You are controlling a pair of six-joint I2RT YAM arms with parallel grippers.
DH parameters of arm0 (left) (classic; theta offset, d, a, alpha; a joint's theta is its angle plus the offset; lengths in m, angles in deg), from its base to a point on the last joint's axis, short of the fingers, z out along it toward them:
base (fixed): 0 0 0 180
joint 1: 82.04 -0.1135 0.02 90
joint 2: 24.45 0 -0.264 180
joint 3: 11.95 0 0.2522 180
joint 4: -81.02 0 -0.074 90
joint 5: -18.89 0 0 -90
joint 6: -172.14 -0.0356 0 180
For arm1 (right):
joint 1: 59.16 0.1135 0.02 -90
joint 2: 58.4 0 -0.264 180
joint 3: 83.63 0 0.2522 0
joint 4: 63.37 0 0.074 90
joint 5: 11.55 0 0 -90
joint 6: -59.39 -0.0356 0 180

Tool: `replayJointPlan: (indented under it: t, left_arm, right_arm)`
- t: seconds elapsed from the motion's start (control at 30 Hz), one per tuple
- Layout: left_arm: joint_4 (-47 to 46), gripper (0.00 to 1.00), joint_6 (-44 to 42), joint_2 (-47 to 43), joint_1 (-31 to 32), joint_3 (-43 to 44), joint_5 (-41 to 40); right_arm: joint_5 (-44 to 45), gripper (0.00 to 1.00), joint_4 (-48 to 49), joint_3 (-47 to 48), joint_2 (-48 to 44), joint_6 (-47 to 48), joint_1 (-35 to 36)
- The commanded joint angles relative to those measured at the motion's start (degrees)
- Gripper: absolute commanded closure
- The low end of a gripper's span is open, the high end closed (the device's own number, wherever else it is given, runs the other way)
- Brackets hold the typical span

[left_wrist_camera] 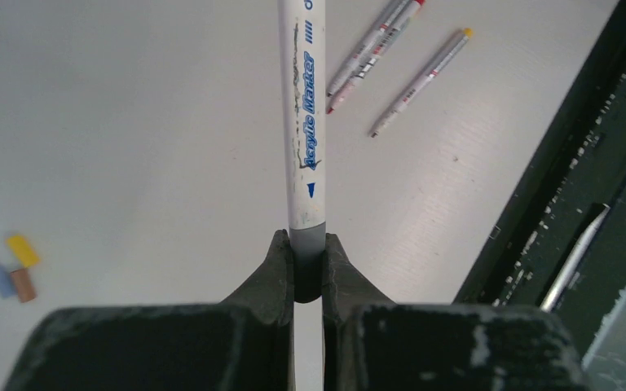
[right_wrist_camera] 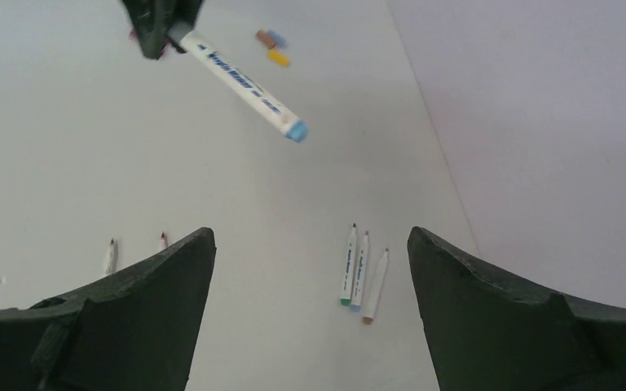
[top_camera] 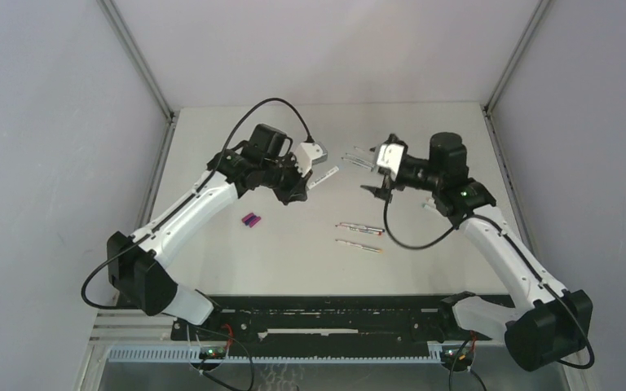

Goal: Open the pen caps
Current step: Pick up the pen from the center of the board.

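Note:
My left gripper [left_wrist_camera: 301, 244] is shut on the grey end of a white pen [left_wrist_camera: 301, 106]. The pen [top_camera: 324, 178] hangs above the table, and its light blue end [right_wrist_camera: 296, 130] points toward my right gripper [right_wrist_camera: 310, 236]. That gripper [top_camera: 368, 171] stands open and empty, a short way off the pen's end. Three loose pen caps [left_wrist_camera: 18, 265], yellow, blue and brown, lie together on the table [top_camera: 293, 252] below my left arm. The caps [right_wrist_camera: 272, 45] also show beyond the held pen in the right wrist view.
Three uncapped pens [right_wrist_camera: 363, 277] lie side by side below my right gripper. More pens [top_camera: 359, 237] lie near the table's middle; the same pens [left_wrist_camera: 399, 61] show in the left wrist view. The dark rail [top_camera: 326, 314] runs along the near edge.

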Motion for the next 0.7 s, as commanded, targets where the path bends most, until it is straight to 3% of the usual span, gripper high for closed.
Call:
replayJointPlan:
  t: [0.0, 0.23, 0.67]
  left_arm:
    - [4.20, 1.00, -1.96, 3.51, -0.33, 3.76, 9.19]
    - [7.62, 1.00, -1.73, 8.04, -0.34, 7.33, 13.42]
    - [10.17, 1.00, -3.06, 9.81, -0.11, 7.99, 16.47]
  right_arm:
    - [5.66, 0.14, -7.58, -2.01, -1.75, 22.33, 5.55]
    - [16.44, 0.14, -9.60, -6.39, -0.88, 34.14, 15.73]
    - [30.86, 0.15, 3.38, -8.25, 4.88, 28.69, 26.81]
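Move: The pen is held in the left hand by its grey end, its middle about 4 cm right of that hand, 2 cm ahead and 1 cm above. From the empty right hand it is about 11 cm left, 2 cm back and 6 cm below. Around 27 cm below the right hand lie the red-tailed pair, 3 cm back and 1 cm left; the orange-tailed pen, 7 cm back and 1 cm left; and three pens 17 cm ahead. Down about 10 cm, leftward some 6 cm and a little back, the right hand swings in on the held pen with jaws kept wide open, its fingers tipping further down as the wrist turns roughly 40 degrees. The left hand keeps its pinch on the grey end and draws about 3 cm back and as much down, a little to the right, tilting some 20 degrees. ##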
